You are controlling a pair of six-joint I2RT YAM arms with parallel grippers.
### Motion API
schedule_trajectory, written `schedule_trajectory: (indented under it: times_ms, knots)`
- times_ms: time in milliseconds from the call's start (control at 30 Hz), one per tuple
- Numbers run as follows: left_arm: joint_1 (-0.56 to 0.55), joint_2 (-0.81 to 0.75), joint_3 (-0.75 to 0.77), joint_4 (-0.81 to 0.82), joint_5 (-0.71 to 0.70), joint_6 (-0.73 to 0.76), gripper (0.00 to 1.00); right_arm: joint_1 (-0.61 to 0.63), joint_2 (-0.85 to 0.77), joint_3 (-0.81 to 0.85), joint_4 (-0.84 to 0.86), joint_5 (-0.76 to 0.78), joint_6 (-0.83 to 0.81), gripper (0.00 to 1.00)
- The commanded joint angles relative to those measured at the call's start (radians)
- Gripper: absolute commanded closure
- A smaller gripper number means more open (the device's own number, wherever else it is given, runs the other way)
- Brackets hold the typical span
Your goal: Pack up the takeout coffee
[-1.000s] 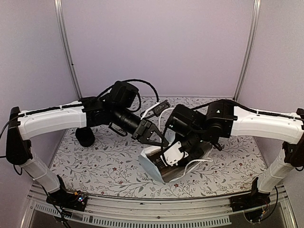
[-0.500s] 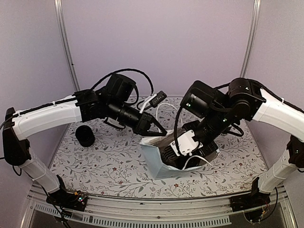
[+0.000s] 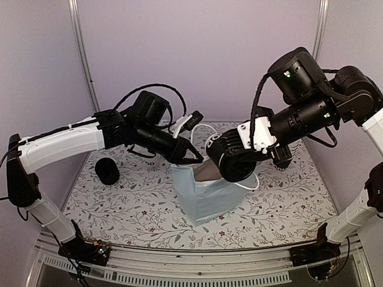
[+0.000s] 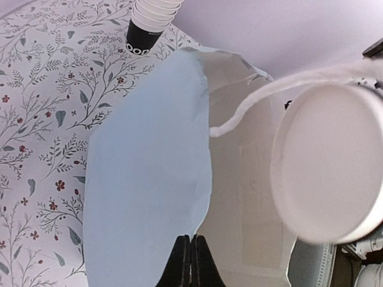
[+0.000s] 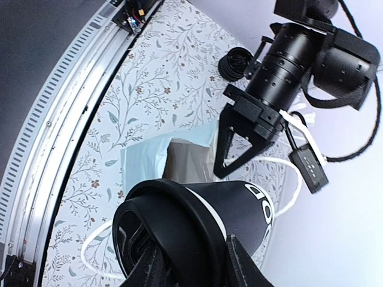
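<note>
My right gripper (image 3: 239,156) is shut on a black takeout coffee cup (image 3: 227,167) with a black lid and holds it on its side over the mouth of the pale blue paper bag (image 3: 206,197). The right wrist view has the cup (image 5: 245,203) filling the bottom, between my fingers (image 5: 239,266). My left gripper (image 3: 190,155) is shut on the bag's rim and keeps the bag upright. In the left wrist view its tips (image 4: 190,254) pinch the edge of the bag wall (image 4: 143,179), and the cup's white base (image 4: 329,167) hangs at the right.
A black round object (image 3: 108,170) lies on the floral table at the left. A stack of black cups (image 4: 146,27) stands beyond the bag. The bag's white handles (image 4: 281,92) hang loose. Metal rails (image 5: 72,119) run along the near edge.
The bag lay tilted with my right gripper down in it. Now the bag stands upright and taller, and my right arm has risen with the cup to the bag's mouth.
</note>
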Motion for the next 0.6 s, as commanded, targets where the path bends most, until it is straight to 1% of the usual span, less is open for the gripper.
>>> schedule_trajectory:
  times_ms: [0, 67, 133, 233, 300, 333, 400, 433, 567]
  knots:
    - [0.033, 0.014, 0.012, -0.08, -0.047, 0.009, 0.99, -0.024, -0.059, -0.01, 0.056, 0.14, 0.02, 0.79]
    - [0.038, 0.005, 0.006, -0.083, -0.047, 0.012, 1.0, -0.093, -0.098, -0.026, 0.1, 0.15, 0.027, 0.79]
    - [0.042, -0.003, 0.002, -0.095, -0.049, 0.019, 1.0, -0.206, -0.128, -0.054, 0.149, 0.129, 0.033, 0.79]
    - [0.048, -0.01, -0.001, -0.124, -0.047, 0.039, 1.0, -0.417, -0.17, -0.143, 0.208, 0.035, 0.031, 0.79]
    - [0.059, -0.008, -0.004, -0.143, -0.043, 0.059, 1.0, -0.514, -0.189, -0.225, 0.229, -0.026, 0.025, 0.79]
    - [0.067, -0.006, -0.001, -0.148, -0.043, 0.068, 0.96, -0.554, -0.194, -0.265, 0.234, -0.055, 0.026, 0.79]
    - [0.078, 0.0, 0.016, -0.149, -0.054, 0.074, 0.83, -0.628, -0.195, -0.346, 0.24, -0.115, 0.032, 0.79]
    - [0.078, 0.002, 0.029, -0.148, -0.076, 0.074, 0.77, -0.663, -0.194, -0.383, 0.243, -0.15, 0.039, 0.79]
    - [0.078, -0.029, 0.079, -0.116, -0.185, 0.069, 0.59, -0.796, -0.142, -0.484, 0.211, -0.29, 0.065, 0.79]
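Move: The right hand, holding the lidded coffee cup above the bag's right rim, has open table about 17 cm ahead, 18 cm to its right and 33 cm below. The bag's middle is some 6 cm ahead, 7 cm left and 25 cm below; the cup stack 32 cm ahead, 27 cm right, 28 cm down. From the left hand, at the rim, the bag's middle lies about 7 cm right, 3 cm back and 13 cm below. Still gripping the lidded cup, the right hand carries it away from the bag towards the open table near the cup stack: some 16 cm forward and 15 cm right, rising slightly first, then sinking, while turning about 35 degrees clockwise. The left hand eases forward and left a few centimetres, its fingers parting late to loosen their pinch on the bag's left rim. ##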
